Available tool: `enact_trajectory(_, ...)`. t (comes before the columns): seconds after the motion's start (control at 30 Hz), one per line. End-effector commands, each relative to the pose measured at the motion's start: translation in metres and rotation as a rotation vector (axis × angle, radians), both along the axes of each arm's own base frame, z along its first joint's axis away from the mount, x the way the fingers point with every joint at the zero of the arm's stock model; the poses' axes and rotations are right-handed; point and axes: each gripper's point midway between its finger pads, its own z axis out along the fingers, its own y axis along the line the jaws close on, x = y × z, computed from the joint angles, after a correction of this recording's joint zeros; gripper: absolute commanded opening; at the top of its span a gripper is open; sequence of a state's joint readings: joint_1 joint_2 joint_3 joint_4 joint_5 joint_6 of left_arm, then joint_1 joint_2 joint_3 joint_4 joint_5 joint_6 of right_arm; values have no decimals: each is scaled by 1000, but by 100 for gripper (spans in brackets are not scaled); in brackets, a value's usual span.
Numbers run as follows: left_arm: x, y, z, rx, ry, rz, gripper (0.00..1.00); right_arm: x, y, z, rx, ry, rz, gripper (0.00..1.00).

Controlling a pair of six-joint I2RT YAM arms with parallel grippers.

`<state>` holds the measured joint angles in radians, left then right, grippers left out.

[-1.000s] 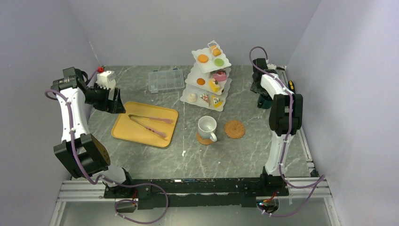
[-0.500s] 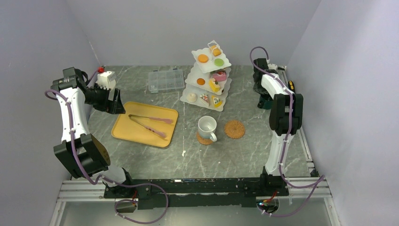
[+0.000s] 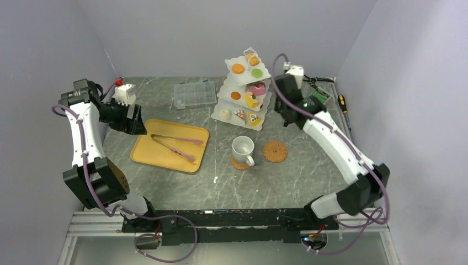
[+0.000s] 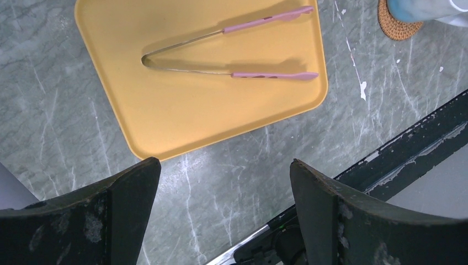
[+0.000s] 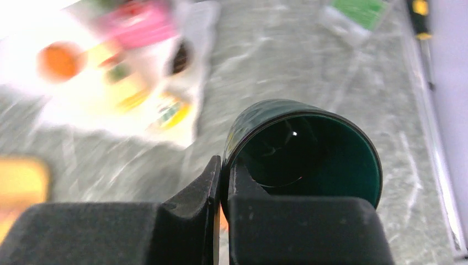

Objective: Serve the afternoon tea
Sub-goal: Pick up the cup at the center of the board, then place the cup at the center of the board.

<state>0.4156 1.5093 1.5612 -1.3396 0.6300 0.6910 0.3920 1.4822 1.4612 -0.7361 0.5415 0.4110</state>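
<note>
In the right wrist view my right gripper is shut on the rim of the dark-green mug, one finger inside and one outside. In the top view that gripper hangs just right of the white three-tier stand, which carries several toy pastries. The white mug stands on a cork coaster. A second coaster lies bare beside it. My left gripper is open above the table beside the yellow tray, with nothing between its fingers.
Pink tongs lie on the yellow tray. A clear compartment box sits at the back. A screwdriver and a green board lie in the back right corner. The black front rail runs along the near edge.
The right arm has swung out of the back right corner leftward toward the stand, its gripper closed on the green mug. The left arm has stayed still.
</note>
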Motion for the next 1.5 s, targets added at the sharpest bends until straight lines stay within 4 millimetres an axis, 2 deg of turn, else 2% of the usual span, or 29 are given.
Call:
enact_trajectory(0.0,-5,-5,7,-9,-14,-36,93,-65,48,36,-73,-17,159,0)
enact_trajectory(0.13,-7,-7,7,-24,-5,-59,93,-113,106,48,-70,1,327,0)
enact_trajectory(0.2,-6,-7,4,-31,12,-49,93,-133,144,49,-70,8,449,0)
enact_trajectory(0.27,-5,-7,2,-43,29,-44,93,-163,192,47,-92,19,612,0)
enact_trajectory(0.43,-6,-7,10,-61,41,-33,93,-219,281,19,-221,19,947,0)
enact_trajectory(0.57,-13,-4,12,-64,40,-28,93,-247,322,4,-174,-2,1160,0)
enact_trajectory(0.67,-22,-8,15,-123,41,-44,93,-262,339,-8,-107,-51,1306,0)
enact_trajectory(0.73,-28,-13,18,-192,45,-53,93,-267,351,-9,-52,-138,1388,0)
enact_trajectory(0.83,-31,-13,11,-202,84,-50,93,-268,355,-32,-91,-175,1456,0)
enact_trajectory(0.93,-32,-9,6,-179,90,-34,93,-275,361,-60,-126,-122,1525,0)
enact_trajectory(1.17,-40,-12,4,-160,72,-33,93,-288,364,-90,-81,-25,1662,0)
enact_trajectory(1.47,-50,-24,-1,-197,63,-67,93,-280,358,-129,-181,99,1709,0)
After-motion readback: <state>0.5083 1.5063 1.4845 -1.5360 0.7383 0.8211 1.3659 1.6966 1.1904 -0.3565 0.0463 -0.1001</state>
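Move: The right hand already holds the green cup high up. The bare table in front of the tray's near right corner lies about 27 cm back, 34 cm left and 24 cm below it. The white mug is some 11 cm back, 15 cm left and 20 cm below; the empty coaster 7 cm back, 4 cm left, 24 cm below. From the open left hand that bare table is around 17 cm back, 17 cm right and 22 cm below. Keeping its pinch on the green cup's wall at the rim, the right hand swings fast to the left and back, some 34 cm and 29 cm, rising slightly at first, passing high over the white mug, then sinking to about 15 cm below its starting height while it turns roughly 95 degrees counter-clockwise, and ends low over the bare table near the tray. Meanwhile the left hand, fingers still wide open and empty, draws back about 5 cm and tilts some 10 degrees, the gap to the arriving cup shrinking. ##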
